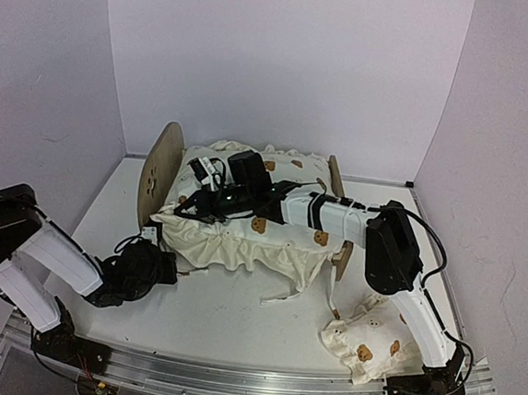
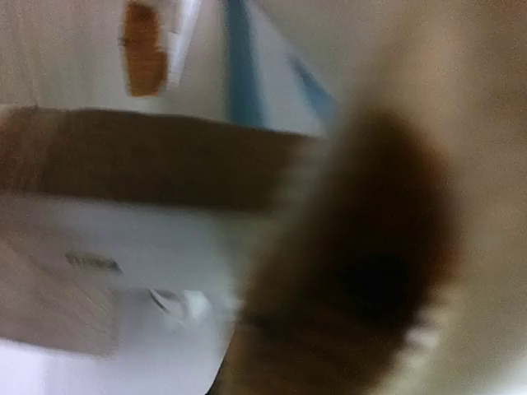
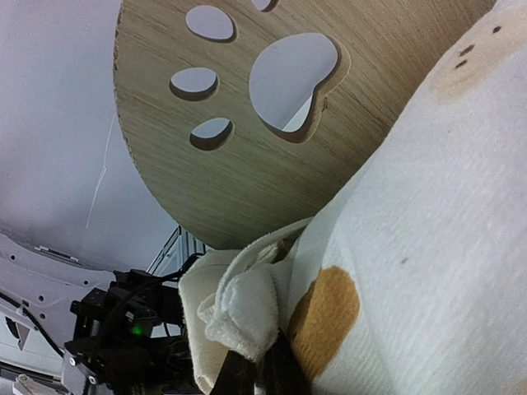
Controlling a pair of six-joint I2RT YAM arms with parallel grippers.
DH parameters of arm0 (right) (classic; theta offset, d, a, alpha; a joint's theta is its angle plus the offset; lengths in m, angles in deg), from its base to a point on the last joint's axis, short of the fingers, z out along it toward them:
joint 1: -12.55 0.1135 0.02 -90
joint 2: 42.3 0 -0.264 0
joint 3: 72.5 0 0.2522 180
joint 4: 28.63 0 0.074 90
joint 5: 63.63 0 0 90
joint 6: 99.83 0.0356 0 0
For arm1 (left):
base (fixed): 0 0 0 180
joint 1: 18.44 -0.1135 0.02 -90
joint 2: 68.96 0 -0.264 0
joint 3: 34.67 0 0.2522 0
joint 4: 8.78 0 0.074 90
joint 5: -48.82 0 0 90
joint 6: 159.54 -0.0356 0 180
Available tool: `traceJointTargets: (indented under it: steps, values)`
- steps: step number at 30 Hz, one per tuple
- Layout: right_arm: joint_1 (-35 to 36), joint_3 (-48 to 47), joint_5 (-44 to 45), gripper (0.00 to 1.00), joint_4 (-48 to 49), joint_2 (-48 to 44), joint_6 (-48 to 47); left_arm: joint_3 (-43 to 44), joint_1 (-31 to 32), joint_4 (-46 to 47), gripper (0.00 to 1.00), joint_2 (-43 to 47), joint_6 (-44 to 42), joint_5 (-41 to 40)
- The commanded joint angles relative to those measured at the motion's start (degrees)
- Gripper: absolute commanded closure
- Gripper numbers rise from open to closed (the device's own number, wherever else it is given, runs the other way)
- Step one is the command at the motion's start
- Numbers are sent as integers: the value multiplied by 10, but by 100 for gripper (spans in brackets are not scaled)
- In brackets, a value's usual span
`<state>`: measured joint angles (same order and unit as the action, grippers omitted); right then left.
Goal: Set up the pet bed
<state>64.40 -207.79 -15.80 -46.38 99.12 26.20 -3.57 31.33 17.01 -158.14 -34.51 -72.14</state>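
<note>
The pet bed stands mid-table, its rounded headboard (image 1: 161,175) at the left and its low footboard (image 1: 338,181) at the right. A cream bear-print cushion (image 1: 242,237) lies across it and spills over the front. My right gripper (image 1: 189,208) reaches over the cushion to its headboard end. In the right wrist view that gripper (image 3: 262,369) is shut on a fold of the cushion (image 3: 428,230), just under the paw-print headboard (image 3: 272,140). My left gripper (image 1: 171,269) is low at the bed's front-left corner, under the cushion's edge. Its own view is blurred, showing a wooden rail (image 2: 148,156), blue stripes (image 2: 239,74) and a brown print (image 2: 370,271) against the lens; its fingers are hidden.
A small bear-print pillow (image 1: 367,341) lies at the front right beside the right arm's base. Loose cushion ties (image 1: 283,296) trail on the table in front of the bed. White walls close in at the back and both sides.
</note>
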Motion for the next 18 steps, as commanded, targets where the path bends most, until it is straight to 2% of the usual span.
traceJointTargets:
  steps: [1, 5, 9, 12, 15, 18]
  values:
    - [3, -24, 24, 100, 14, -25, 5, -31, -3, -77, 100, 125, 37, 164]
    - [4, -19, 42, 100, 16, -26, 5, -40, -4, -162, 100, 223, 44, 234]
    - [3, -23, 52, 100, 16, -25, 9, -23, -10, -266, 100, 303, 38, 236]
    - [3, -12, 60, 98, 14, -31, 9, -15, -23, -306, 100, 341, 28, 240]
    - [3, -7, 61, 79, -7, -34, 1, 8, -43, -366, 100, 356, 22, 246]
    - [5, 7, 119, 61, -111, -66, -46, 39, -50, -426, 100, 371, 14, 224]
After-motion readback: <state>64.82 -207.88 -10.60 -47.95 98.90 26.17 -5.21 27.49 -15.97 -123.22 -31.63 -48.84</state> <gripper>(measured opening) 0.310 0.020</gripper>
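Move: The left hand already has a strap of the cover pinched beside the bed's headboard end. The cover corner lies about 3 cm ahead, 5 cm right and 12 cm above it, while the headboard's near leg is some 2 cm ahead and 3 cm left at hand height. The right hand already holds that corner in shut fingers, right at its hand point; the headboard's middle is roughly 8 cm ahead and 6 cm left of this hand, about level with it. Still pinching the strap, the left hand pulls it back about 6 cm and up some 5 cm, away from the headboard leg and cover corner, easing off at the end while the wrist turns some 15 degrees clockwise and tips down. The right hand stays almost in place at the cover corner, turns slightly clockwise, and only at the last begins to part its fingers. ##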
